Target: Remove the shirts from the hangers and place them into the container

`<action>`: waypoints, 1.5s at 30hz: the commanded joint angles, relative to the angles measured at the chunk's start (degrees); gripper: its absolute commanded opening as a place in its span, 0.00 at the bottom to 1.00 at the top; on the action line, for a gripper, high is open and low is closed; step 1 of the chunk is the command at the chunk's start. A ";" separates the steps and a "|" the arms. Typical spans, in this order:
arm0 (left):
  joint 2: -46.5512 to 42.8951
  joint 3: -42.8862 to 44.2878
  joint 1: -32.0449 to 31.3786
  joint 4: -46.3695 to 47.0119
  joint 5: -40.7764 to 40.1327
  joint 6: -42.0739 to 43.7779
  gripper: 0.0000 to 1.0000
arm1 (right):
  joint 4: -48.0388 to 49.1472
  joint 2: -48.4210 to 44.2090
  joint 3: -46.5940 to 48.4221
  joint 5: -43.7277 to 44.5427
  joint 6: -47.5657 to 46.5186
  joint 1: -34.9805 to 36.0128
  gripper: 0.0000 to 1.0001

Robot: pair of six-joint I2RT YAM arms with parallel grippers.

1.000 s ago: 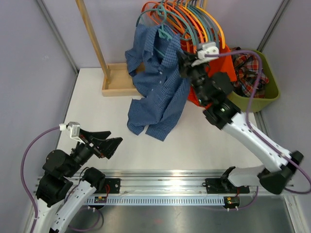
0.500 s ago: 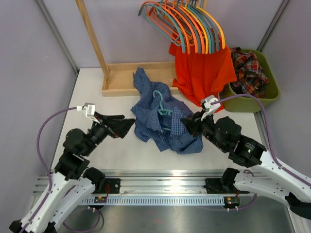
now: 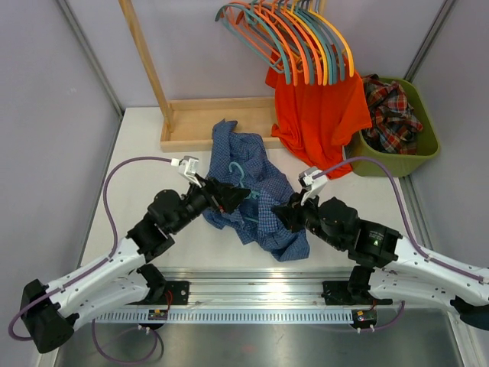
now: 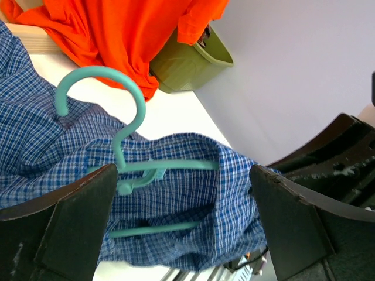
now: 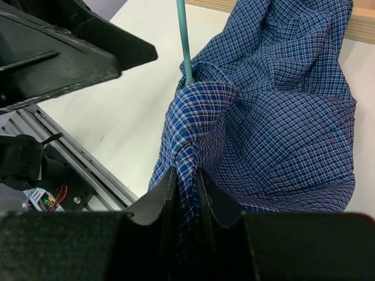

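The dark blue check shirt (image 3: pixel 260 195) is held up crumpled over the table with a teal hanger (image 3: pixel 246 171) still inside its collar. My right gripper (image 3: pixel 284 215) is shut on a fold of this shirt (image 5: pixel 258 117), the cloth pinched between its jaws (image 5: pixel 186 175). My left gripper (image 3: pixel 233 197) is open at the shirt's left side, its fingers spread on either side of the hanger (image 4: pixel 126 137) without touching it. An orange-red shirt (image 3: pixel 317 115) hangs from the bunch of hangers (image 3: pixel 294 38). The olive container (image 3: pixel 426 144) holds a plaid shirt (image 3: pixel 391 107).
A light wooden base frame (image 3: pixel 206 124) with an upright post (image 3: pixel 144 57) stands at the back. Grey walls close in the table on the left and right. A metal rail (image 3: pixel 252 294) runs along the near edge.
My right gripper has brought the blue shirt and its teal hanger down from the rack to a hold over the table. My left arm has swung right until its open gripper reached the shirt.
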 commanded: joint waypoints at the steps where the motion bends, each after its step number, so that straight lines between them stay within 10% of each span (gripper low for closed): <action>1: 2.41 1.54 -1.17 8.25 -6.46 2.20 0.99 | 4.99 0.44 1.80 0.47 1.95 1.51 0.00; 12: 9.81 3.13 -3.19 8.34 -15.25 6.34 0.99 | 4.29 -0.35 3.90 1.52 1.33 4.42 0.00; 23: 12.44 2.86 -3.37 12.65 -10.24 4.06 0.17 | 3.85 -3.69 3.90 3.63 1.24 4.42 0.00; 29: 13.06 4.18 -3.46 12.56 -9.45 3.79 0.00 | 3.77 -3.16 4.08 3.63 1.60 4.33 0.00; 37: 17.62 19.63 -1.97 0.29 -15.86 11.78 0.00 | 0.16 -3.07 4.61 4.25 3.00 4.42 0.36; 45: 21.85 31.16 3.83 -7.91 -14.02 14.95 0.00 | -2.12 -6.06 2.41 5.74 3.97 4.33 0.50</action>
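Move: The neck of the teal hanger, just under its hook, lies some 4 cm ahead of the open left fingers, 2 cm to their right and 3 cm below. The blue shirt's bulk is about 6 cm ahead, 5 cm right and 13 cm lower; the red shirt hangs roughly 26 cm ahead and 22 cm right, 6 cm lower. From the right hand, already pinching the blue shirt, that neck is about 7 cm ahead, 8 cm left and 2 cm lower. Forward and down about 5 cm, a little to its right, the left hand brings its open fingers around the hanger's neck and closes them there, then carries it some 6 cm farther forward and 10 cm up, rolling its left side slightly higher. The right hand keeps its pinch on the blue shirt, easing up about 4 cm, then opens halfway to release the cloth. ##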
